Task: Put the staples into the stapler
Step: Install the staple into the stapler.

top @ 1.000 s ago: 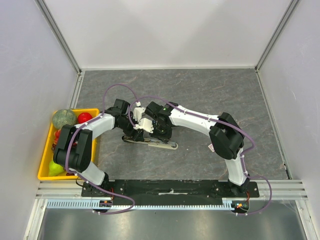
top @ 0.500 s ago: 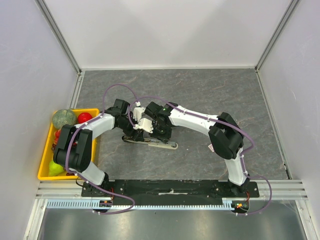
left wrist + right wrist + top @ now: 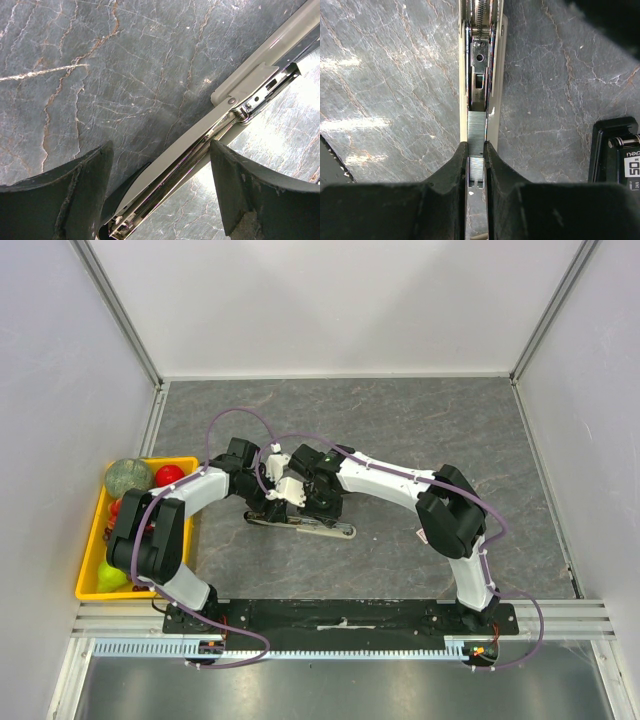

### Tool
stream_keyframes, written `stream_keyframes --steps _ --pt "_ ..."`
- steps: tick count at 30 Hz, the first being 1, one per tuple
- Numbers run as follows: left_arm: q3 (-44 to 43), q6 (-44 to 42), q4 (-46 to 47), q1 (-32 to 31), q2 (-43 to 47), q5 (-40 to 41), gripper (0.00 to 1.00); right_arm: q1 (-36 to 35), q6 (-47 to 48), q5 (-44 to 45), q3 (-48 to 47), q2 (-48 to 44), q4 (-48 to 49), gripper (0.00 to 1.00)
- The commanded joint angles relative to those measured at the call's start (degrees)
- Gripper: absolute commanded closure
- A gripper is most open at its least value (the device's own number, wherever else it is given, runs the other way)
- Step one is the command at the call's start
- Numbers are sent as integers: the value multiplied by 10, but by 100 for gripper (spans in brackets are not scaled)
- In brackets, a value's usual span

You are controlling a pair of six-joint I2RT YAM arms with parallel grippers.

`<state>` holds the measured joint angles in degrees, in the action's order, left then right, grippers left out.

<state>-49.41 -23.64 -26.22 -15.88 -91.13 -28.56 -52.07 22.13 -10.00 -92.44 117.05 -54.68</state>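
The stapler lies opened flat on the grey table, its metal channel facing up. In the right wrist view a grey strip of staples sits in that channel, and my right gripper is shut on the strip's near end. My left gripper stands open over the stapler's spring rail, one finger on each side and neither touching it. From above, the left gripper is over the stapler's left half and the right gripper over its right half.
A yellow bin with fruit stands at the left edge of the table. A black block with a white label shows at the right edge of the right wrist view. Grey walls close the table in.
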Motion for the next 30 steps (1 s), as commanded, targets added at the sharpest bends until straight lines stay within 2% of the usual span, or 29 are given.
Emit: stream_keyframes --steps 1,9,17,21,25,30 --pt "13 -16 8 0 -8 39 16 7 -33 50 15 35 -33 82" --pt "12 -16 9 -1 -8 40 16 7 -32 45 15 26 -34 65" --pt "13 -16 9 0 -9 43 16 7 -26 39 8 3 -38 60" --pt "12 -17 8 -1 -3 45 16 23 18 14 10 -39 -36 58" --pt "7 -20 5 7 7 45 16 41 85 5 87 -120 7 55" --pt "-3 -38 -7 26 32 35 14 59 128 -54 227 -196 106 54"
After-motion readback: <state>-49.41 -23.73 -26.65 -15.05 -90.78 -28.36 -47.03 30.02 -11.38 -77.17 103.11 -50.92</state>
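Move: The staple strip lies in the light stapler's channel, already between the right fingertips, its middle no more than a centimetre below them. From that hand, the opened cover lies about 12 cm to the left and 1 cm ahead, the black stapler some 12 cm ahead and 1 cm right, the staple box roughly 20 cm right and 1 cm back. From the left hand, the staple strip is about 11 cm right, 2 cm back and slightly lower. The staple strip is let go: the right fingers, still pinching it, part to a bit under half open while the hand stays in place. Freed, that hand then pulls away with growing speed to the right, nearly 6 cm, rising some 2 cm as it passes the stapler's front end towards the staple box, wrist turning only slightly. ##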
